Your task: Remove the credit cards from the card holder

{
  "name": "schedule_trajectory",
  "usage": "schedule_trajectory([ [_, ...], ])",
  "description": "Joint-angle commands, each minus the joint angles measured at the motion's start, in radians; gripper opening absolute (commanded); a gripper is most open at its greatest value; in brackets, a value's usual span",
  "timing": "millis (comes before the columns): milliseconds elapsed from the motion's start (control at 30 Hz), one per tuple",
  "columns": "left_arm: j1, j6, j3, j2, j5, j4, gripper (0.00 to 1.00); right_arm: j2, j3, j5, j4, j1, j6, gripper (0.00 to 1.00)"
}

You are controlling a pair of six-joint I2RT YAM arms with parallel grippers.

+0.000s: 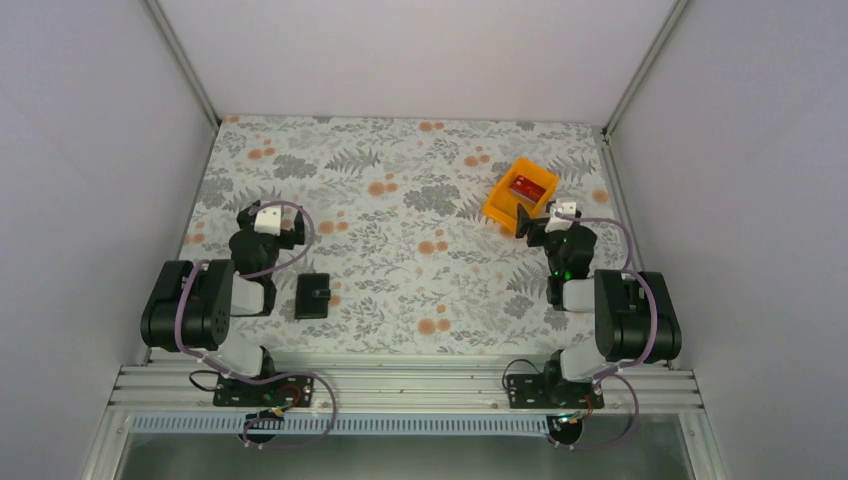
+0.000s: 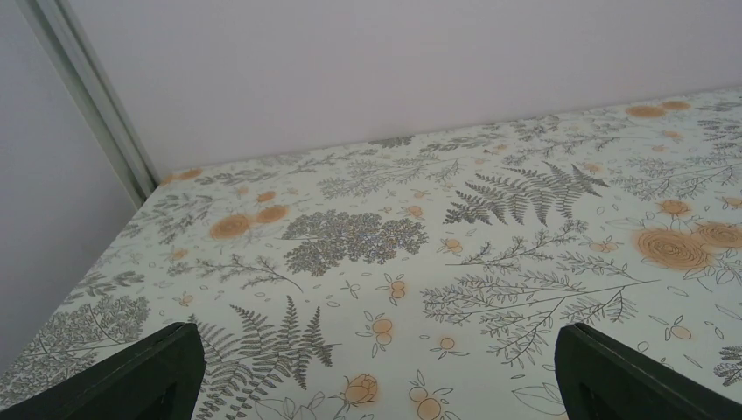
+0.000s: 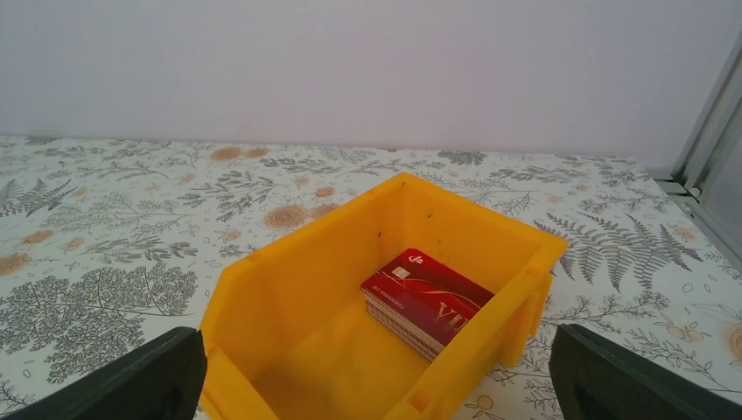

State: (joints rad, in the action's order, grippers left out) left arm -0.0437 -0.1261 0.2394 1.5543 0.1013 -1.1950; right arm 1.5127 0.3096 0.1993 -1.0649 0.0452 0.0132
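Observation:
The card holder (image 1: 313, 296), a flat black wallet, lies folded shut on the floral tablecloth just right of my left arm. A stack of red credit cards (image 3: 427, 302) lies inside an orange bin (image 3: 289, 289), also seen from above as credit cards (image 1: 528, 188). My left gripper (image 2: 381, 376) is open over bare cloth, behind and left of the wallet, which its own view does not show. My right gripper (image 3: 378, 376) is open just in front of the bin's near wall, holding nothing. From above, the left gripper (image 1: 268, 214) and right gripper (image 1: 545, 213) stand far apart.
The orange bin (image 1: 522, 195) sits at the back right of the table (image 1: 400, 180). Pale walls enclose the table on three sides, with metal posts at the back corners. An aluminium rail (image 1: 400, 385) runs along the near edge under both arm bases.

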Motion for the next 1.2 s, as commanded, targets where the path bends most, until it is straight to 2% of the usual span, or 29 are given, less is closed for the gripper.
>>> schedule_trajectory([
  [0,-0.001,0.008,0.009,-0.002,0.003,-0.038,1.00,0.010,0.017,0.000,-0.019,0.005,-0.019,0.99],
  [333,-0.001,0.009,0.006,-0.003,0.003,-0.043,1.00,0.005,0.021,-0.001,-0.013,0.005,-0.019,0.99],
  [400,-0.001,0.009,0.011,-0.008,0.004,-0.037,1.00,-0.014,0.060,-0.051,0.068,0.006,0.007,0.99],
  [500,-0.009,0.002,0.060,-0.050,0.055,0.081,1.00,-0.042,0.172,-0.139,0.270,0.018,0.060,0.99],
  [633,-0.067,-0.001,0.320,-0.090,0.190,0.533,1.00,-0.148,0.195,-0.170,0.338,0.027,0.144,0.99],
  [700,-0.092,-0.023,0.477,-0.097,0.224,0.776,1.00,-0.199,0.237,-0.056,0.370,0.028,0.244,0.99],
  [733,-0.104,-0.042,0.587,-0.098,0.250,0.960,1.00,-0.204,0.279,0.006,0.411,0.027,0.287,0.99],
  [800,-0.113,-0.125,0.749,-0.097,0.301,1.256,1.00,-0.182,0.420,0.109,0.610,0.005,0.332,0.99],
  [900,-0.116,-0.275,0.951,-0.075,0.368,1.714,1.00,-0.117,0.625,0.053,0.896,-0.134,0.325,0.99],
  [1000,-0.129,-0.392,1.007,-0.095,0.471,2.011,1.00,-0.025,0.760,0.039,1.051,-0.321,0.319,0.99],
  [1100,-0.131,-0.460,0.990,-0.111,0.501,2.168,1.00,0.105,0.870,0.095,1.149,-0.499,0.379,0.98],
  [1167,-0.134,-0.528,0.983,-0.091,0.481,2.255,0.99,0.223,0.945,0.196,1.190,-0.597,0.432,0.93],
])
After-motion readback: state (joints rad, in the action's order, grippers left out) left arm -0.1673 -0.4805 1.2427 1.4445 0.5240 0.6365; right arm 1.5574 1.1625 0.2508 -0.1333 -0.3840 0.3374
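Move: Behind the left hand, the black card holder lies flat, about 18 cm back, 6 cm to its right and 12 cm below. From the right hand the same holder is some 53 cm to the left, 19 cm back and 13 cm lower. Near that hand, the orange tray's middle is about 5 cm ahead and 3 cm to the left; the red cards in it lie roughly 7 cm ahead and 1 cm left, both some 11 cm down. Rising with a slight swing right, then sweeping left off the tray towards the card holder's side, the right hand ends about 21 cm left and 14 cm up, turned counter-clockwise with its left side raised. The left hand lifts and reaches forward, then draws back and sinks, ending some 9 cm higher, tipped down and turned clockwise. Both grippers stay open and empty. ##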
